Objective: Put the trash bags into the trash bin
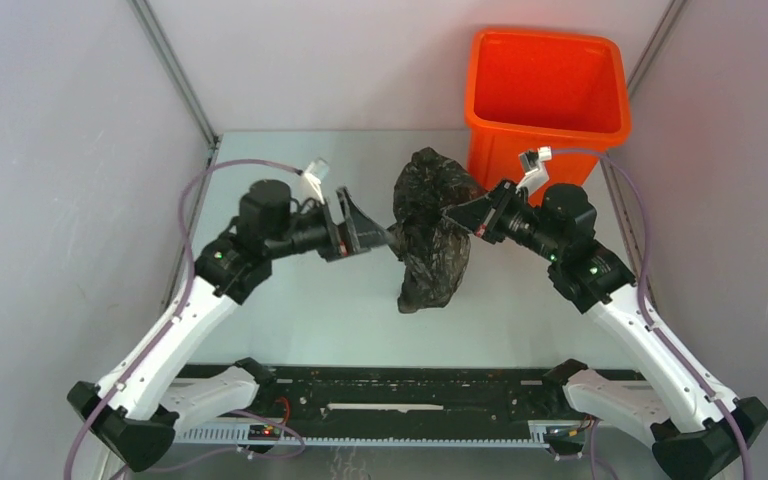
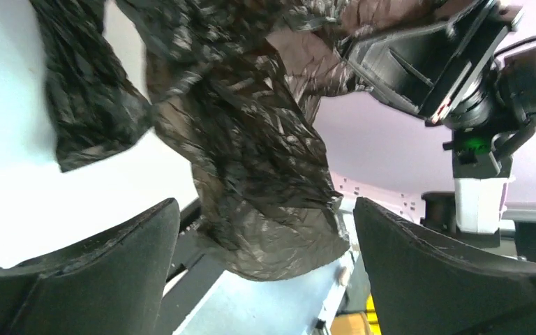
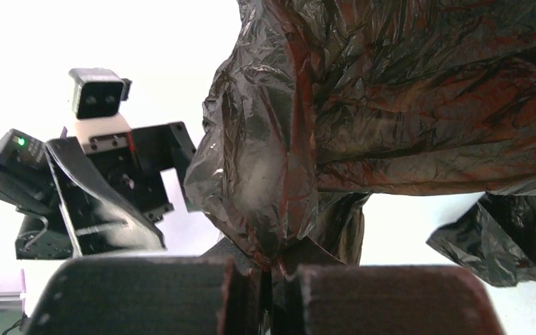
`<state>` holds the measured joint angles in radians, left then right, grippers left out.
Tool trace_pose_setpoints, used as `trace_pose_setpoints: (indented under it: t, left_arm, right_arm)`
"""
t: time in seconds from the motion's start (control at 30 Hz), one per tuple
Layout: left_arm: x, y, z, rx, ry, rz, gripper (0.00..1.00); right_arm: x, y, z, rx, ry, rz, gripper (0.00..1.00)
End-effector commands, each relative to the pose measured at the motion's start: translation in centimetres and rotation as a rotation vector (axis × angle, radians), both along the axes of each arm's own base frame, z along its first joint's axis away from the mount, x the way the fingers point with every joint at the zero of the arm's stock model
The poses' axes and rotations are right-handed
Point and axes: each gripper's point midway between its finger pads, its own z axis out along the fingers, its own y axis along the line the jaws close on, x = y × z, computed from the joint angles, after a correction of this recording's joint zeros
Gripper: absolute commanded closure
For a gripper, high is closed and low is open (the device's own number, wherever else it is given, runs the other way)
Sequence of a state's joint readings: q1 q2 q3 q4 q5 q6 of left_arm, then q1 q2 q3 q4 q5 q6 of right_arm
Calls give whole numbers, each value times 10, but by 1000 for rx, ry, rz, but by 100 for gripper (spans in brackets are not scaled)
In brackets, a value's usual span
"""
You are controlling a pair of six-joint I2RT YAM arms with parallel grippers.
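Observation:
A wrinkled black trash bag hangs above the table between my two grippers. My right gripper is shut on a fold of the bag and holds it up. My left gripper is open just left of the bag; its jaws stand wide apart with the bag hanging beyond them, not between them. The orange trash bin stands upright at the back right, behind the right gripper; no bag shows inside it.
The enclosure has grey side walls with metal frame posts. The table is pale. The black base rail runs along the near edge. Purple cables loop from both arms.

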<state>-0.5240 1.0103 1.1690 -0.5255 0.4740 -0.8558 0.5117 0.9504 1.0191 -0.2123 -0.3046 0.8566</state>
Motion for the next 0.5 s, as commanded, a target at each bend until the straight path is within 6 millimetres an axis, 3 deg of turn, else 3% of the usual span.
trace_pose_setpoints:
  t: [0.0, 0.1, 0.23, 0.4, 0.47]
  left_arm:
    - [-9, -28, -25, -59, 45, -51, 0]
    - [4, -37, -42, -158, 105, 0, 1]
    - [14, -42, -65, -163, 198, 51, 0]
    - [22, -60, -42, -433, 195, 16, 0]
    - [22, -71, -31, -513, 212, -28, 9]
  right_arm:
    - [-3, -8, 9, 1, 3, -36, 100]
    - [-9, -12, 9, -14, -4, -35, 100]
    - [-16, -14, 15, -1, -15, -21, 100]
    - [-22, -18, 15, -3, -10, -22, 100]
    - [-27, -20, 14, -11, -10, -22, 100]
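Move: The trash bag hangs from my closed right fingers, its middle about 10 cm to the right of my left hand, 2 cm ahead and 8 cm lower. From my right hand the bag's middle lies about 4 cm left, 2 cm back and 9 cm down. The trash bin's middle stands some 20 cm ahead of my right hand, 17 cm to its right and 15 cm below. I sink my left hand about 9 cm, fingers still wide open, and bring it some 5 cm right towards the hanging lower part of the trash bag, tipping the wrist down about 15 degrees and rolling its left side down late in the move. My right hand keeps its pinch on the bag and eases back about 2 cm and slightly right. ##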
